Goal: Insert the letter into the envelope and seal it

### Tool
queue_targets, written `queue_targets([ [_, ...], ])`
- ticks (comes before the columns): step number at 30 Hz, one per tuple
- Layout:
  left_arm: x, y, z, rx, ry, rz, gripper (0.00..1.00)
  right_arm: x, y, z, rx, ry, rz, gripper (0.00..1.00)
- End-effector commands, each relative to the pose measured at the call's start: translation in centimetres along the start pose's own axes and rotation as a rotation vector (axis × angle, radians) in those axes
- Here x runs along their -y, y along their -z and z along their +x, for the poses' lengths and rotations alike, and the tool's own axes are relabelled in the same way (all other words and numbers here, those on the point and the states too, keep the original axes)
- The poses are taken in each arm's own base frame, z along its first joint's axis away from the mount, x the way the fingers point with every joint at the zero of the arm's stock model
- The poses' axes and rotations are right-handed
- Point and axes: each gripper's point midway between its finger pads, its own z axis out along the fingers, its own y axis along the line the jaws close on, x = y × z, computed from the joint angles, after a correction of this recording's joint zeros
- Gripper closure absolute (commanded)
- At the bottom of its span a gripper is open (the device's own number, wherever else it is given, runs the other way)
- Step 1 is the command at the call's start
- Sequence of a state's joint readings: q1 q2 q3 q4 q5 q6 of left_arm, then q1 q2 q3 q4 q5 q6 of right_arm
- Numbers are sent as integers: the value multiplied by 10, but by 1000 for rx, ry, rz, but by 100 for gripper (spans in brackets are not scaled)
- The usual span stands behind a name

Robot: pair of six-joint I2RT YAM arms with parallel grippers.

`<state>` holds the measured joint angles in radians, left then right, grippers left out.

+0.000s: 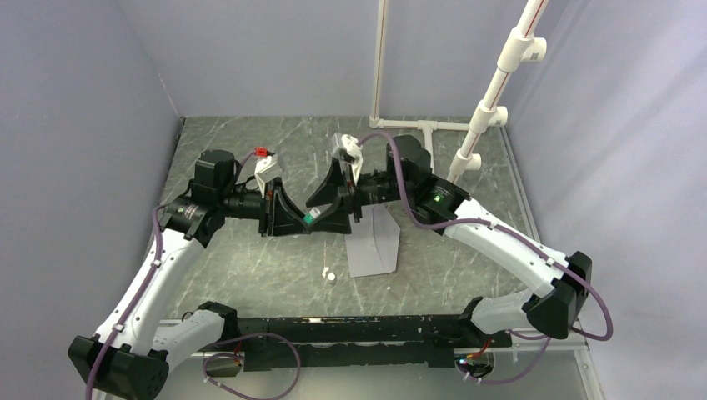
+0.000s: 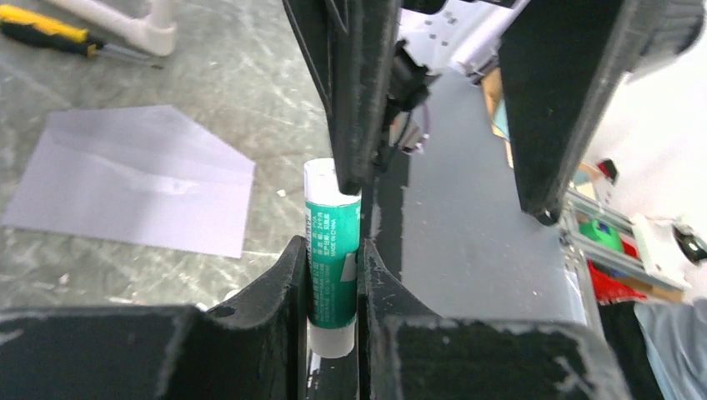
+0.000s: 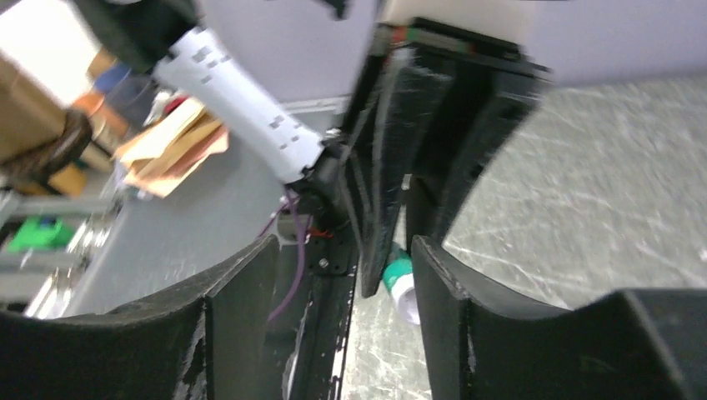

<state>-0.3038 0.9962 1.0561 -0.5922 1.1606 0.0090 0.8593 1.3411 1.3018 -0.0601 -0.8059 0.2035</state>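
Note:
The grey envelope [image 1: 375, 246] lies flat on the table, its pointed flap open in the left wrist view [image 2: 133, 179]. The letter does not show in any view. My left gripper [image 1: 300, 218] [image 2: 331, 246] is shut on a green glue stick [image 2: 332, 242] with white ends, holding it above the table. My right gripper [image 1: 335, 208] [image 3: 342, 246] faces it with its jaws standing wide apart. One of its fingers [image 2: 350, 108] touches the stick's white top. In the right wrist view the glue stick [image 3: 398, 279] pokes out beside the right-hand finger.
A small white cap [image 1: 330, 274] lies on the table to the left of the envelope. A yellow-handled screwdriver [image 2: 42, 33] and white pipe stands [image 1: 492, 92] are at the back. Grey walls close in both sides.

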Motion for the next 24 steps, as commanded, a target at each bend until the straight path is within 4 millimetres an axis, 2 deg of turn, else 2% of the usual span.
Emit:
queue_targets([
  [1, 51, 10, -12, 19, -102, 217, 98, -56, 16, 0, -20, 303, -322, 40],
  [4, 59, 12, -12, 19, -110, 265, 98, -65, 20, 1, -24, 325, -366, 40],
  [8, 65, 14, -12, 18, -116, 302, 98, -62, 18, 3, -38, 341, -347, 35],
  [11, 65, 13, -12, 15, -111, 303, 98, -63, 17, 1, -34, 335, -357, 39],
  [19, 73, 16, -12, 22, -120, 351, 97, -54, 10, 2, -42, 322, -321, 37],
  [24, 76, 17, -11, 25, -108, 377, 98, -56, 1, 7, -72, 339, -309, 39],
])
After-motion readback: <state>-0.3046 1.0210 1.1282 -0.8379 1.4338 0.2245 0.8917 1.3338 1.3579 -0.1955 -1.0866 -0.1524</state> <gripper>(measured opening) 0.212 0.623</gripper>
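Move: The glue stick is already in the left fingertips, its middle about 1 cm ahead and 1 cm right of that hand point. From the right gripper, open around its free end, the stick's middle lies about 3 cm left and 3 cm lower, level fore and aft. On the table some 30 cm below the left hand, the envelope is about 8 cm ahead and 15 cm right, the small white cap 3 cm back and 4 cm right. Keep the right fingers open around the stick's free end and swing that gripper back about 5 cm, quickly and then settling, yawing some 20 degrees counter-clockwise while rolling about its finger axis. Bring the left gripper back alongside by a similar amount, rising slightly and yawing clockwise, its pinch on the glue stick kept. ##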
